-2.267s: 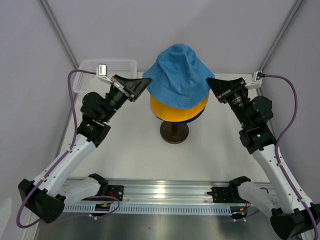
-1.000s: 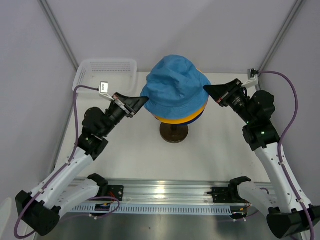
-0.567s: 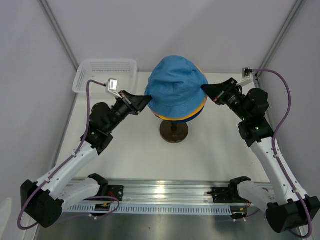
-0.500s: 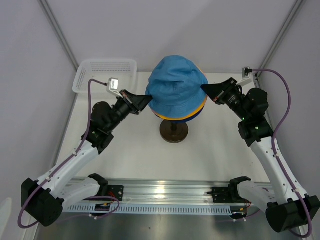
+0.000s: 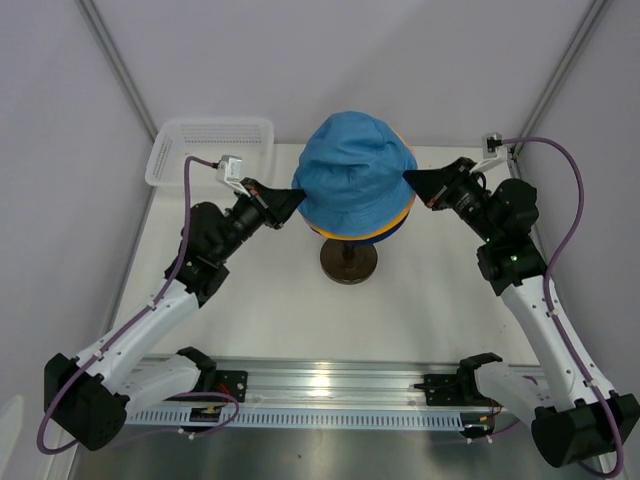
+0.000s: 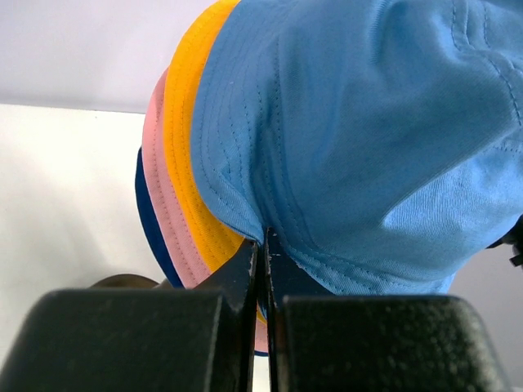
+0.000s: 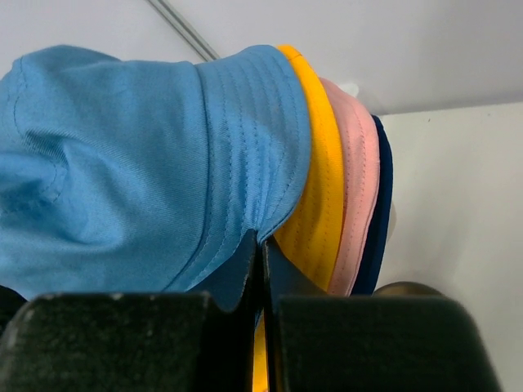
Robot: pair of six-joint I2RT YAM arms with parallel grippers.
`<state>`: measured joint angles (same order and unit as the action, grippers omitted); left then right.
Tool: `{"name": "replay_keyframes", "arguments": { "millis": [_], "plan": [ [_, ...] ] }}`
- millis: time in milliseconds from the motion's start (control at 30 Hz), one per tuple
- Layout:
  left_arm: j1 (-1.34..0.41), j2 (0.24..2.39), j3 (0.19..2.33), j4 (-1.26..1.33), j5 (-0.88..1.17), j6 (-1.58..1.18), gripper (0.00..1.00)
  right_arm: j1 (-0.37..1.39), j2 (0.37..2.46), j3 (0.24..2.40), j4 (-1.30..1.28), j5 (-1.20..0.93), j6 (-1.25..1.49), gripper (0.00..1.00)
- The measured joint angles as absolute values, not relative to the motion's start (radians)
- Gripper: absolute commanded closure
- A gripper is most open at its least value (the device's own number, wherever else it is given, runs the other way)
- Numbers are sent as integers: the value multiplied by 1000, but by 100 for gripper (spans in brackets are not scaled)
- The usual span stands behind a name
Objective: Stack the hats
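Note:
The light blue hat (image 5: 353,180) sits on top of the stacked hats over the stand. Its brim is pinched on both sides. My left gripper (image 5: 297,195) is shut on the left brim edge, and my right gripper (image 5: 408,180) is shut on the right brim edge. In the left wrist view my left gripper (image 6: 263,245) clamps the light blue hat (image 6: 368,139), with the yellow-orange hat (image 6: 184,155), pink hat (image 6: 158,184) and dark blue hat (image 6: 147,220) layered beneath. The right wrist view shows my right gripper (image 7: 261,249) on the light blue hat (image 7: 139,163) beside the yellow-orange hat (image 7: 315,180), pink hat (image 7: 355,180) and dark blue hat (image 7: 382,196).
The dark round stand base (image 5: 348,265) rests mid-table under the stack; the head it carries is hidden by the hats. A white mesh basket (image 5: 215,135) stands at the back left. Grey walls close in on both sides.
Both grippers have brought the light blue hat down onto the yellow-orange one and drawn a little closer together. Over the last half second almost nothing has moved.

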<state>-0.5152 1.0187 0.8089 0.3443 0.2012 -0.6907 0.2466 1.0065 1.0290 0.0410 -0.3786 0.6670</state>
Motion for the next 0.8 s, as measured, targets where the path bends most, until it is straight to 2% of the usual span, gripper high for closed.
{"name": "replay_keyframes", "arguments": {
  "millis": [367,433,567,600,633,800],
  "plan": [
    [-522,1013,809,331,185,-596,98,234,1023,978,168,-434,531,98],
    [-523,1011,813,328,186,-589,93,224,1034,989,165,-452,529,89],
    [-523,1002,830,270,179,-566,80,183,1040,999,72,-481,521,80],
    [-523,999,837,240,178,-564,73,168,1045,999,36,-484,522,77],
    [-523,997,847,214,177,-559,71,159,1055,999,6,-485,525,69],
    [-521,997,904,83,175,-556,57,130,1076,1036,-138,-495,556,63]
  ]
}}
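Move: Both hands still pinch the light-blue hat's brim. The yellow hat beneath it centres about 9 cm right and 3 cm ahead of the left hand, level in height; from the right hand, some 10 cm left, 1 cm ahead, 3 cm below. The light-blue hat's middle sits about 3 cm above the yellow one's. The stand base is 10 cm right, 2 ahead and 34 below the left hand; 11 left, level and 37 below the right. Almost in place at first, both hands tilt their fingertips slightly up at the light-blue hat's brim, then open part-way. The right lets go and drops about 6 cm, drifting a little outward to the right, fingers tipping down; the left, opening too, eases only about 1.5 cm down and outward to the left and stays close at its side of the brim, rolling some 10 degrees. ##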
